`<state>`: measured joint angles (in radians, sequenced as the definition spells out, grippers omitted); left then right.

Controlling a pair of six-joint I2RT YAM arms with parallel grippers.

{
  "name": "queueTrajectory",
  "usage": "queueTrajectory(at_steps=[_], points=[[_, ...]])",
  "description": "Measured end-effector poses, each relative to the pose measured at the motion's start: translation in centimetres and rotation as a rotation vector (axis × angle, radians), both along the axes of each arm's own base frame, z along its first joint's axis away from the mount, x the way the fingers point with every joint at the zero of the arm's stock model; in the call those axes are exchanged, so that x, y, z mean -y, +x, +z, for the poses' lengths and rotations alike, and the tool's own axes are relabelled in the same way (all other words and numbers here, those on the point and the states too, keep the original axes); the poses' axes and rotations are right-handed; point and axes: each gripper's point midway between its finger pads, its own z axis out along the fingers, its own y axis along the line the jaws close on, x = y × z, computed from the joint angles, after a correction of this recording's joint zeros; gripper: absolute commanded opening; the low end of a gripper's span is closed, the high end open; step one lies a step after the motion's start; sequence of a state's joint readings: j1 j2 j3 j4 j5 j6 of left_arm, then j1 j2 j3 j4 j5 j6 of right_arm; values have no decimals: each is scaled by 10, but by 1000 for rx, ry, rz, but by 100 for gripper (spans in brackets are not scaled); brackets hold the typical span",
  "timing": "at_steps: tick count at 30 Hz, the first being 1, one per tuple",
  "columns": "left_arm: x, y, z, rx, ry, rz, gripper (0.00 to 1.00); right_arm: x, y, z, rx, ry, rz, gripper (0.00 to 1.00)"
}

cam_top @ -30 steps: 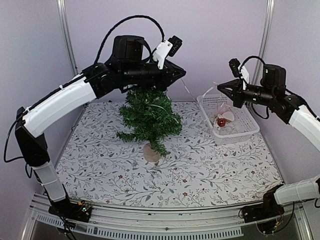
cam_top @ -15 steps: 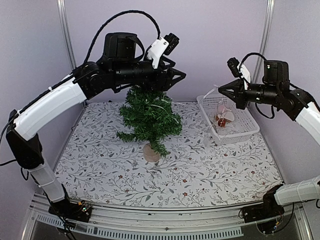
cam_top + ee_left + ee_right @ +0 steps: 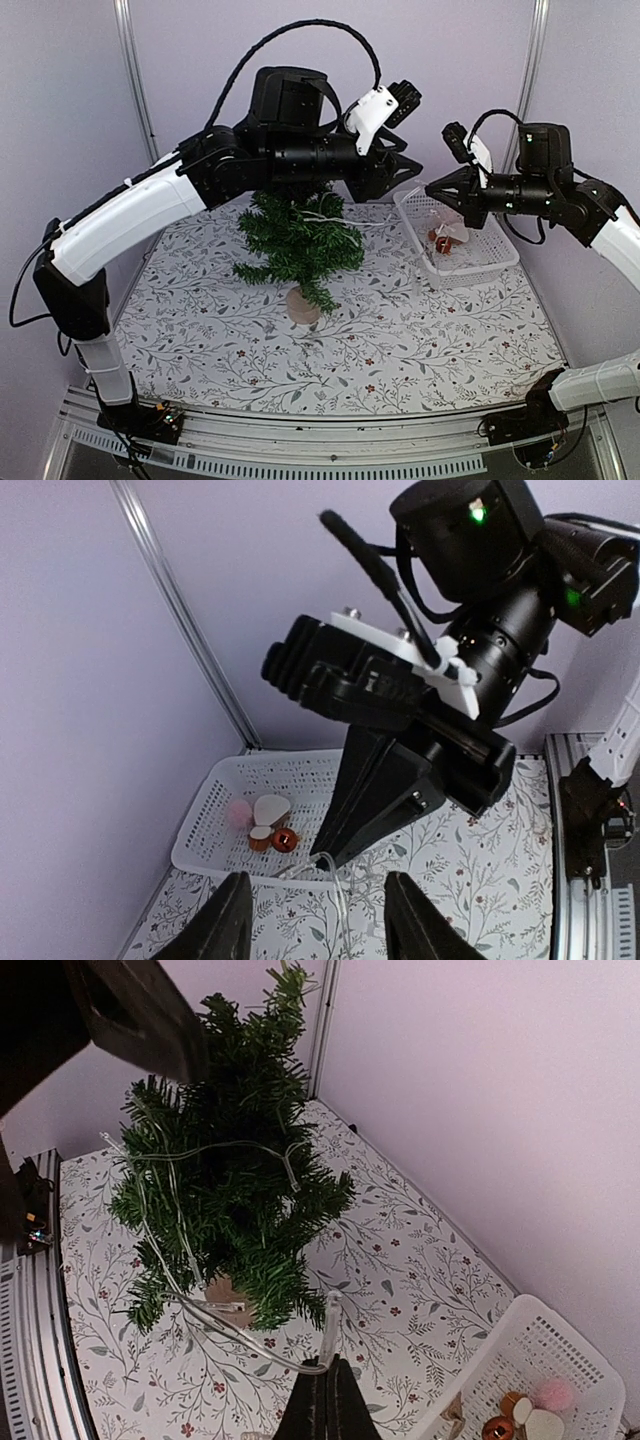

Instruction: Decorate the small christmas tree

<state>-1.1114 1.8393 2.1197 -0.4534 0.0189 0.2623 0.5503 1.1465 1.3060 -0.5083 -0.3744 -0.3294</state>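
The small christmas tree [image 3: 300, 240] stands on its pale stump [image 3: 302, 305] at mid-table, and from the right wrist I see it as tree [image 3: 230, 1170]. A clear light string [image 3: 200, 1150] is draped round its branches. One strand of it leads to my right gripper [image 3: 328, 1368], which is shut on it. My left gripper [image 3: 408, 172] hangs high to the right of the treetop, close to the right gripper [image 3: 431, 187]. In the left wrist view the left gripper [image 3: 320, 925] is open, with the clear string [image 3: 338, 880] hanging from the right gripper's tip beyond it.
A white perforated basket [image 3: 490, 262] stands at the back right. It holds a red ball [image 3: 285, 840], a white heart [image 3: 268, 808] and a pink pompom [image 3: 238, 812]. Lilac walls with metal posts close the back and sides.
My left arm has swung right from above the treetop toward the right gripper, and its jaws have opened. The right gripper has edged left, still pinching the string.
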Motion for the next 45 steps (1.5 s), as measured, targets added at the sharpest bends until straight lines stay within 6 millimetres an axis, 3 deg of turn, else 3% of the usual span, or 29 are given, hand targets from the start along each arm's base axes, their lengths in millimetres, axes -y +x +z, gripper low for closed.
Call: queueTrajectory(at_steps=[4,9,11,14,18,23,27,34,40,45], points=[[19,2,-29,-43,45,-16,43,-8,-7,1,-4,8,27,0],[27,4,-56,-85,101,-20,28,-14,-11,5,0,24,41,0],[26,4,-58,-89,107,-18,20,-15,-12,5,1,26,44,0],[26,5,-59,-89,110,-16,0,-15,-12,6,1,28,46,0],[24,7,-60,-88,117,0,0,-16,-12,7,4,30,47,7],[20,13,-58,-83,114,22,0,-15,-15,5,11,49,45,47],[15,19,-52,-84,98,29,0,-13,-19,2,-2,64,43,57],[-5,27,-36,-75,65,14,0,0,-29,-5,-3,73,10,57],[-17,20,-22,-71,28,-37,0,33,-22,-13,-24,99,-81,54],[-23,13,-12,-66,1,-79,0,38,-11,-40,-87,72,-103,57]])
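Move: The clear garland runs from the tree into my shut right fingers. The stretch my open left hand will take lies about 3 cm to its right, 6 cm below and 1 cm ahead. The tree's middle is 16 cm left of my left hand, level fore-and-aft and 20 cm down; the basket lies 20 cm ahead, 21 cm right, 40 cm down. From my right hand, the open left fingers are about 4 cm left, 2 cm back and 6 cm higher. I take the garland over from right to left: my left hand sinks about 6 cm and slightly right towards the right fingertips and shuts on the strand beside them. Only then do the right fingers open and let go, easing back before going right and down some 4 cm, while my left keeps its pinch and lifts the strand about 5 cm, also drawing it left. ##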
